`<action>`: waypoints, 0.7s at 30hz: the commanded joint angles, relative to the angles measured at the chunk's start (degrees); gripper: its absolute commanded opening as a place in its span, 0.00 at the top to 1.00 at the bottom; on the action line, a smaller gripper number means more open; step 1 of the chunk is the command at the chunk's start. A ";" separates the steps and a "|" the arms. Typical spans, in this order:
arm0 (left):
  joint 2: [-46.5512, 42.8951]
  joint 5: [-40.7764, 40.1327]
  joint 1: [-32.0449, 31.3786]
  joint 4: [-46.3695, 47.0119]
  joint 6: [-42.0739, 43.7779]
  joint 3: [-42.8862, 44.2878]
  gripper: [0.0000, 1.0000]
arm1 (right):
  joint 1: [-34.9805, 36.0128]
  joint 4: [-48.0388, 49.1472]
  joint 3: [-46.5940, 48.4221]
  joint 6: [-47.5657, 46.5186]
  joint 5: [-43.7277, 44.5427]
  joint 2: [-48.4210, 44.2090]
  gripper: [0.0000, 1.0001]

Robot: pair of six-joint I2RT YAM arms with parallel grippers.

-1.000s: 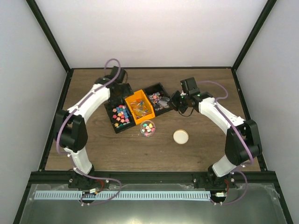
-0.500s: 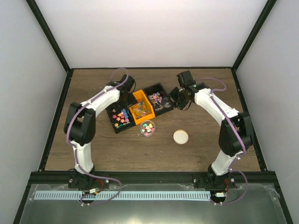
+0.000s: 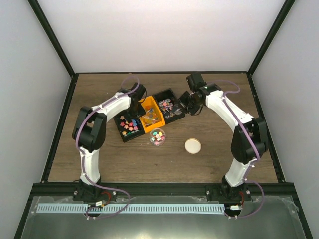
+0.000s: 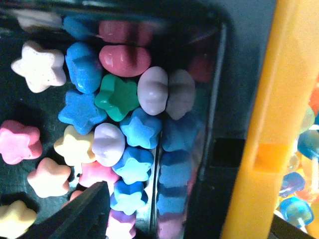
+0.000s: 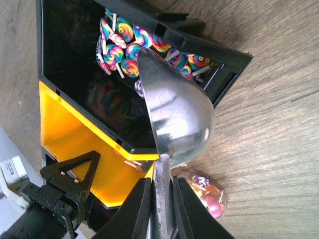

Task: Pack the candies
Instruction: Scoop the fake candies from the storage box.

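Star-shaped candies (image 4: 119, 97) in pink, blue, green and cream fill the left black bin (image 3: 123, 135). My left gripper (image 3: 131, 110) is down among them. Two dark fingers show, at the lower left and the lower right corner, and they stand well off the middle. Swirl lollipop candies (image 5: 127, 45) lie in the right black bin (image 3: 160, 94). My right gripper (image 5: 162, 183) is shut on the handle of a metal scoop (image 5: 177, 119), whose bowl hangs over that bin's near corner. A small clear jar (image 3: 157, 136) holds mixed candies.
An orange bin (image 3: 149, 115) of wrapped sweets sits between the two black bins. A cream round lid (image 3: 193, 145) lies on the wooden table to the right of the jar. In the right wrist view the jar (image 5: 207, 191) is just below the scoop.
My left arm has swung right and dropped its gripper into the left black bin, with the jaws drawing closer. My right arm has shifted slightly back and left with the scoop.
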 commanded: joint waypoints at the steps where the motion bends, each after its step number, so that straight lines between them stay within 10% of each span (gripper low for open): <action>1: 1.27 -0.20 -0.25 -0.53 -0.14 2.07 0.45 | 1.13 -1.17 0.91 -0.09 2.07 -3.34 0.99; 7: 2.53 0.21 -0.23 -0.55 0.28 2.75 0.73 | 1.16 -3.47 0.60 0.57 0.60 1.19 0.99; 21: 5.15 1.17 -0.25 -0.70 2.60 4.31 0.96 | 2.09 -5.30 7.65 -1.04 0.24 14.61 0.99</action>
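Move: The swirl lollipops lie in the right-hand black compartment, about 7 cm ahead of the right hand, 5 cm to its left and 13 cm below. From that hand the yellow compartment's candies are some 13 cm left and 2 cm ahead, and the clear jar 10 cm left and 10 cm back. The black-yellow divider is already between the open left fingers, 1 cm to that hand's right. From the left hand, the star candies are 3 cm left and 3 cm back. The divider between the star-candy compartment and the yellow one gets pinched by the left fingers, which close from wide while the hand drifts a centimetre forward and right. The right hand, still gripping the scoop, eases back about 1 cm, then pushes down, forward and left roughly 4 to 5 cm, driving the scoop deeper towards the lollipops. ##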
